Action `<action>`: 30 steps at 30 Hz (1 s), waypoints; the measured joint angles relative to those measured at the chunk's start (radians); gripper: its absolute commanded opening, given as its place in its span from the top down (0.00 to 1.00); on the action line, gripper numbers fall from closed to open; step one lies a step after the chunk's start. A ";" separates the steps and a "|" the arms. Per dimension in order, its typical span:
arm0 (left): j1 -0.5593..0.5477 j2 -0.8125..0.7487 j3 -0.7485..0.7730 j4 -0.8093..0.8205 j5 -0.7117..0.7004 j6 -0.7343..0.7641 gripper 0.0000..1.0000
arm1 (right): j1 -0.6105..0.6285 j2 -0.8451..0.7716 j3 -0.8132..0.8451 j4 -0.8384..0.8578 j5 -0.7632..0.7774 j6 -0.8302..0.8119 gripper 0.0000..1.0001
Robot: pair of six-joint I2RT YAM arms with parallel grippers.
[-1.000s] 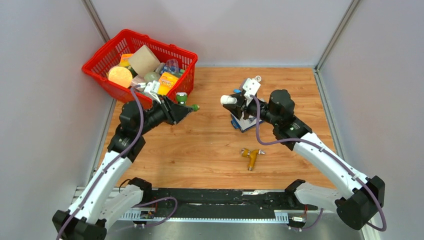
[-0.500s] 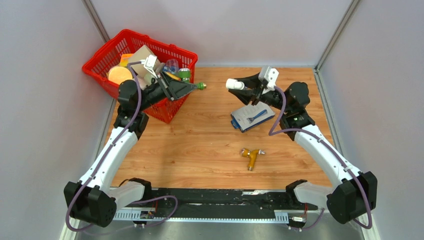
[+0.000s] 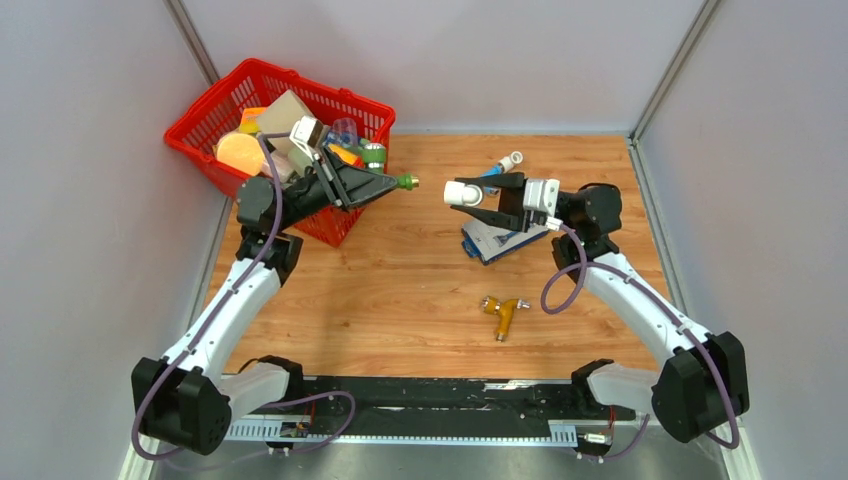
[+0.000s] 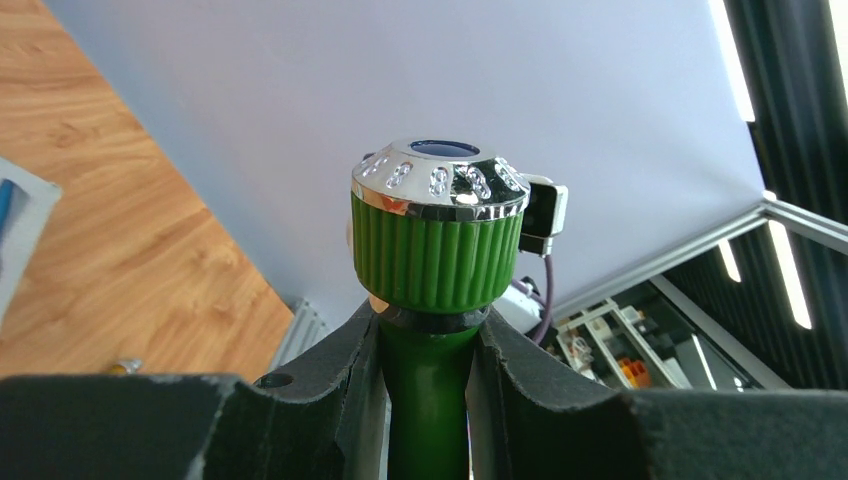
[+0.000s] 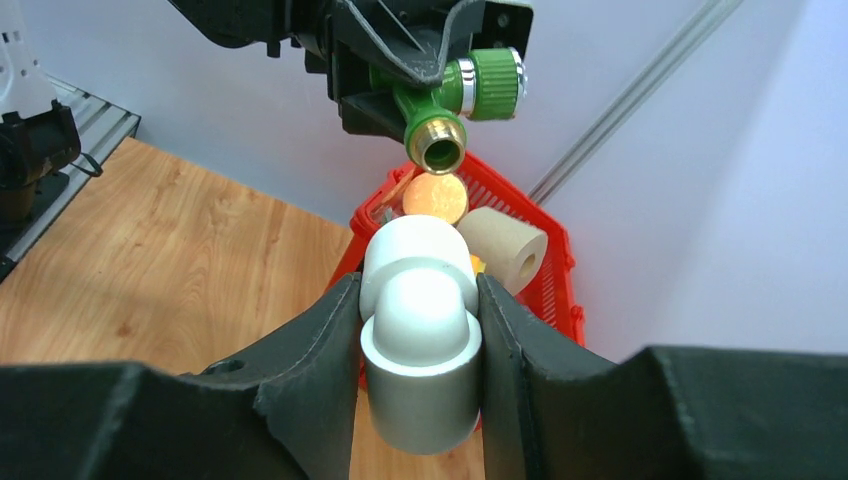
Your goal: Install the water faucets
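Observation:
My left gripper (image 3: 385, 184) is shut on the green faucet (image 3: 402, 182), held in the air with its brass end pointing right. In the left wrist view the jaws (image 4: 430, 335) pinch its green stem below the ribbed knob (image 4: 438, 240). My right gripper (image 3: 478, 195) is shut on the white elbow fitting (image 3: 461, 193), which faces the faucet across a small gap. In the right wrist view the elbow (image 5: 420, 330) sits between the fingers with the green faucet (image 5: 455, 100) above and beyond it. An orange-yellow faucet (image 3: 502, 312) lies on the table. A small blue faucet with a white end (image 3: 500, 166) lies behind the right gripper.
The red basket (image 3: 330, 225), full of assorted items, stands at the back left, right behind the left gripper. A flat grey packet showing a blue razor (image 3: 505, 240) lies under the right wrist. Grey walls enclose the wooden table on three sides.
The left gripper carried the green faucet up and to the right, away from the table. The right gripper rose, then levelled, turning the white elbow toward the faucet. The gap between them narrowed.

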 measured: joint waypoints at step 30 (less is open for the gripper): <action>-0.181 -0.049 -0.051 0.126 -0.043 -0.146 1.00 | 0.066 0.024 0.021 0.375 -0.169 -0.066 1.00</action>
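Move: Up above the table, the white elbow fitting in the right fingers lies about 12 cm to the right of the left hand, roughly 1 cm back and 2 cm lower. The green faucet's brass end is some 9 cm to the right hand's left, about 1 cm ahead and 2 cm higher. Some 38 cm below the right hand, the grey packet lies about 13 cm ahead and 11 cm right, the yellow faucet about 5 cm back and 9 cm right. Drawing back together by about 6 cm, both hands close in on each other: the left carries the green faucet some 3 cm rightward and slightly up, swinging clockwise so its brass end points more squarely at the white elbow. The right rises about 4 cm, rolling its far side up some 25 degrees and easing slightly left. Both keep their grips. ##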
